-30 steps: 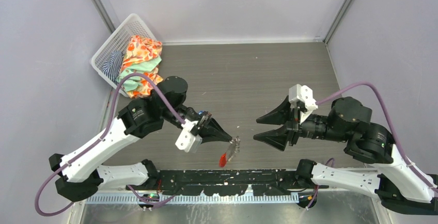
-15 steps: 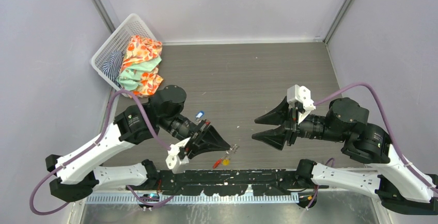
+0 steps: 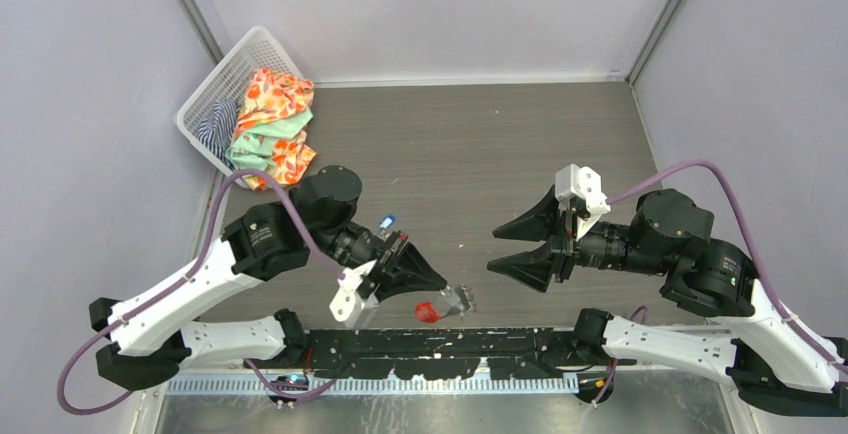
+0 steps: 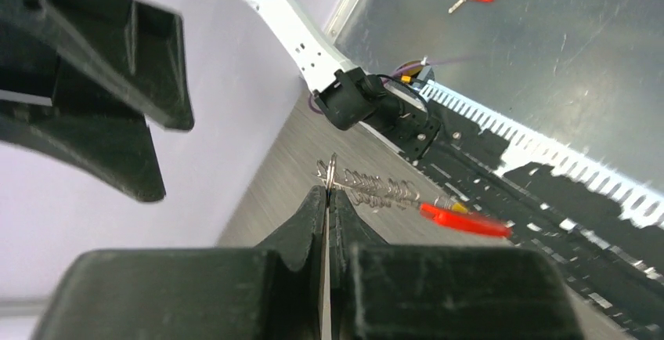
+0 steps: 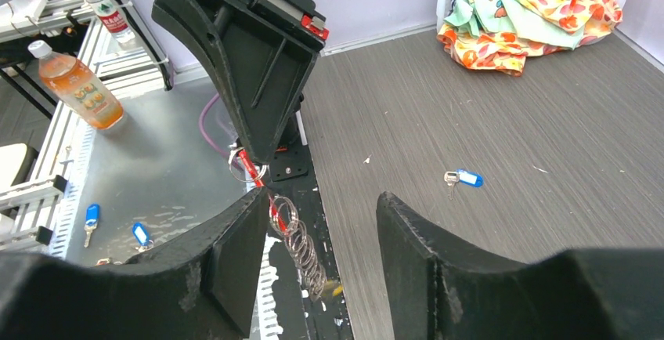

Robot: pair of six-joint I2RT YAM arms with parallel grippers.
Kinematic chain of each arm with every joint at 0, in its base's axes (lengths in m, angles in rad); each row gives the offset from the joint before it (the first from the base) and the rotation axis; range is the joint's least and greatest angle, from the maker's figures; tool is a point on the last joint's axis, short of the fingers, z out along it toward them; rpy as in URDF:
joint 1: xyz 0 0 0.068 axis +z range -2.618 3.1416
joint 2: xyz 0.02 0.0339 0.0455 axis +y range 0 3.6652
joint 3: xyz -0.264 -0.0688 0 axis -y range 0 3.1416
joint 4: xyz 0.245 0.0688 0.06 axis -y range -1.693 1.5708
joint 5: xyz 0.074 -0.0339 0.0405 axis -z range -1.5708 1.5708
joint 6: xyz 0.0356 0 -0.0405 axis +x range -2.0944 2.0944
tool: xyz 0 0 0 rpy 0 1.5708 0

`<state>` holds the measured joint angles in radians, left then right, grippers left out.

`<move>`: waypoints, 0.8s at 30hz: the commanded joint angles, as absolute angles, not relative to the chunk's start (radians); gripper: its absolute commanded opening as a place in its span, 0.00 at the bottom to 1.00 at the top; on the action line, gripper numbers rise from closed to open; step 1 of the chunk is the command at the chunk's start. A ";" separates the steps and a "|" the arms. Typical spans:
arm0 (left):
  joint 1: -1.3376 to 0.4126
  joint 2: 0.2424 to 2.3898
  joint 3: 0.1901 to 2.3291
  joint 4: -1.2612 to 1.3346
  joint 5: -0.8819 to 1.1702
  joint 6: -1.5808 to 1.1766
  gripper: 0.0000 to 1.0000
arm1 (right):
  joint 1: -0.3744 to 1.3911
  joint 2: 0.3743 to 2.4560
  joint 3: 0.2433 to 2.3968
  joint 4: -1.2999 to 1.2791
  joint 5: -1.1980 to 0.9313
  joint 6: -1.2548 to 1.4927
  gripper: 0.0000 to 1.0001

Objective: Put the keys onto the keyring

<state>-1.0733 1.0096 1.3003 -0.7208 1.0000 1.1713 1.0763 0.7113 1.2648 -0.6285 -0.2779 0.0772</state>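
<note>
My left gripper (image 3: 444, 285) is shut on the end ring of the keyring (image 4: 374, 190), a string of grey metal rings with a blurred red oval tag (image 4: 462, 220). The keyring (image 3: 458, 300) hangs from the tips near the table's front edge, and a yellow-orange key head (image 5: 333, 290) shows at its free end. The blue-headed key (image 3: 386, 222) lies flat on the table behind my left wrist, also seen in the right wrist view (image 5: 463, 177). My right gripper (image 3: 493, 250) stands open, facing the left one a short way to the right. Nothing is between its fingers.
A white basket (image 3: 222, 82) of coloured cloths sits at the back left. Past the front rail (image 3: 440, 341), on the metal bench, lie other tagged keys (image 5: 141, 233) and a drink bottle (image 5: 78, 83).
My left wrist has rolled and its tips have dropped slightly toward the front edge. The keyring swings under them, its red tag shifting. The right arm has barely moved.
</note>
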 commanded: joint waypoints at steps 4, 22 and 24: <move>-1.070 1.039 1.350 -0.540 0.844 0.631 0.00 | 1.080 0.744 1.287 -0.587 -0.278 0.072 0.60; -0.924 1.048 1.312 -0.337 0.857 0.054 0.00 | 1.079 0.792 1.264 -0.536 -0.315 0.129 0.52; -0.911 1.030 1.289 -0.331 0.853 0.042 0.00 | 1.079 0.791 1.261 -0.538 -0.243 0.133 0.53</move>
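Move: The right gripper's open finger gap is what the left hand takes the keyring to: about 5 cm ahead of it, 8 cm to its right and 4 cm above. The keyring hangs just off the left fingertips, about 7 cm back, 6 cm left and 5 cm below the right hand. Its red handle is 4 cm back and 1 cm left of the left hand, slightly below; the blue-tagged key lies roughly 25 cm ahead, 11 cm left and 36 cm below that hand. Roll the left wrist through some 50 degrees and swing its shut fingers counter-clockwise to point right at the other gripper, carrying the keyring about 6 cm forward, a little right, and up towards the end. Meanwhile slide the right gripper 2 cm left towards it, dipping slightly, fingers kept open; the left pinch holds on. ##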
